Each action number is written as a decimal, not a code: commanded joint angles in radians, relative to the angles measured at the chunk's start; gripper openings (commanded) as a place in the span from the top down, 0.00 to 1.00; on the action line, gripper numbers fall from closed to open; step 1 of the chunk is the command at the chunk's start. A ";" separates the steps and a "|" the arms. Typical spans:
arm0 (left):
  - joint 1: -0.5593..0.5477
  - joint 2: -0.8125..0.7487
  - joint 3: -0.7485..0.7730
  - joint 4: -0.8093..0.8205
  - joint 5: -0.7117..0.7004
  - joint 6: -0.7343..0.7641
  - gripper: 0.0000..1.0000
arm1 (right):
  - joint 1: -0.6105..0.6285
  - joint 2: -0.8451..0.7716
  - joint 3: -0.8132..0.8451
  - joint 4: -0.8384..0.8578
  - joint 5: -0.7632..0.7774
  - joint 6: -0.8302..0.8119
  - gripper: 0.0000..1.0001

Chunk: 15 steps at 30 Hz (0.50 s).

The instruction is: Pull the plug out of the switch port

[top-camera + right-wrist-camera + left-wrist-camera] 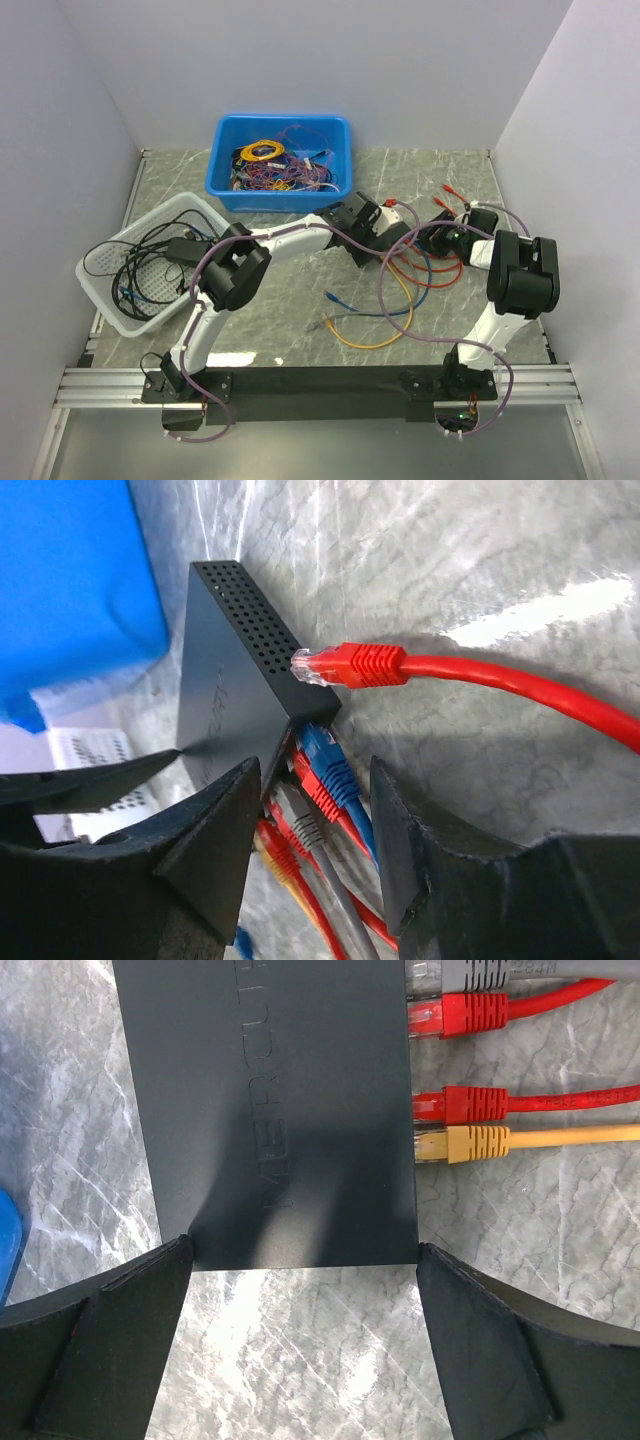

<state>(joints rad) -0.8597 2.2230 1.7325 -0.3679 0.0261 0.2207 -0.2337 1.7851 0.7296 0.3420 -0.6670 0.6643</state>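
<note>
The black switch (280, 1110) lies flat on the marble table. My left gripper (303, 1290) is open, with its fingertips (150, 1300) at the two near corners of the switch, and does not hold it. Grey (480, 972), red (465, 1012), red (465, 1103) and yellow (470, 1143) plugs sit in its right edge. My right gripper (315, 780) is open and straddles the plugged blue plug (330, 765), a red plug (320, 792) and the grey plug (305, 825) without closing on them. From above, both grippers (385, 232) (442, 240) meet at the switch.
A loose red plug (345, 667) lies beside the switch's far corner. A blue bin (280, 160) of cables stands behind. A white basket (150, 260) with black cables is at the left. Red, blue and yellow cables (370, 335) loop over the table in front.
</note>
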 commanded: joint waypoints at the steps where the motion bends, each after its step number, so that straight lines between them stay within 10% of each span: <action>1: 0.011 0.024 0.007 -0.002 0.028 -0.007 0.01 | -0.015 0.023 -0.024 0.074 -0.020 0.073 0.45; 15: 0.013 0.033 0.038 -0.014 0.049 0.000 0.01 | -0.036 0.057 -0.006 0.052 -0.066 0.098 0.84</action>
<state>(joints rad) -0.8566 2.2253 1.7363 -0.3641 0.0399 0.2234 -0.2691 1.8343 0.7132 0.3969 -0.7147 0.7616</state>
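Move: The blue plug in the end port of the switch sits just beyond the right fingertips, about 1 cm ahead, 1 cm left and 1 cm below. The switch's middle is some 8 cm left and 3 cm ahead of this hand. The loose red plug lies roughly 4 cm ahead and 2 cm right; the grey plug is about 3 cm left and level with it. From the left hand, the blue plug is some 10 cm right, 2 cm ahead and 2 cm below. Sinking only about 1 cm, with a slight roll of some 5 degrees, the right hand closes its fingers from half open to nearly shut, pinching the blue plug around its boot. The left hand stays put, its wide-open fingers still straddling the near-left end of the switch. ##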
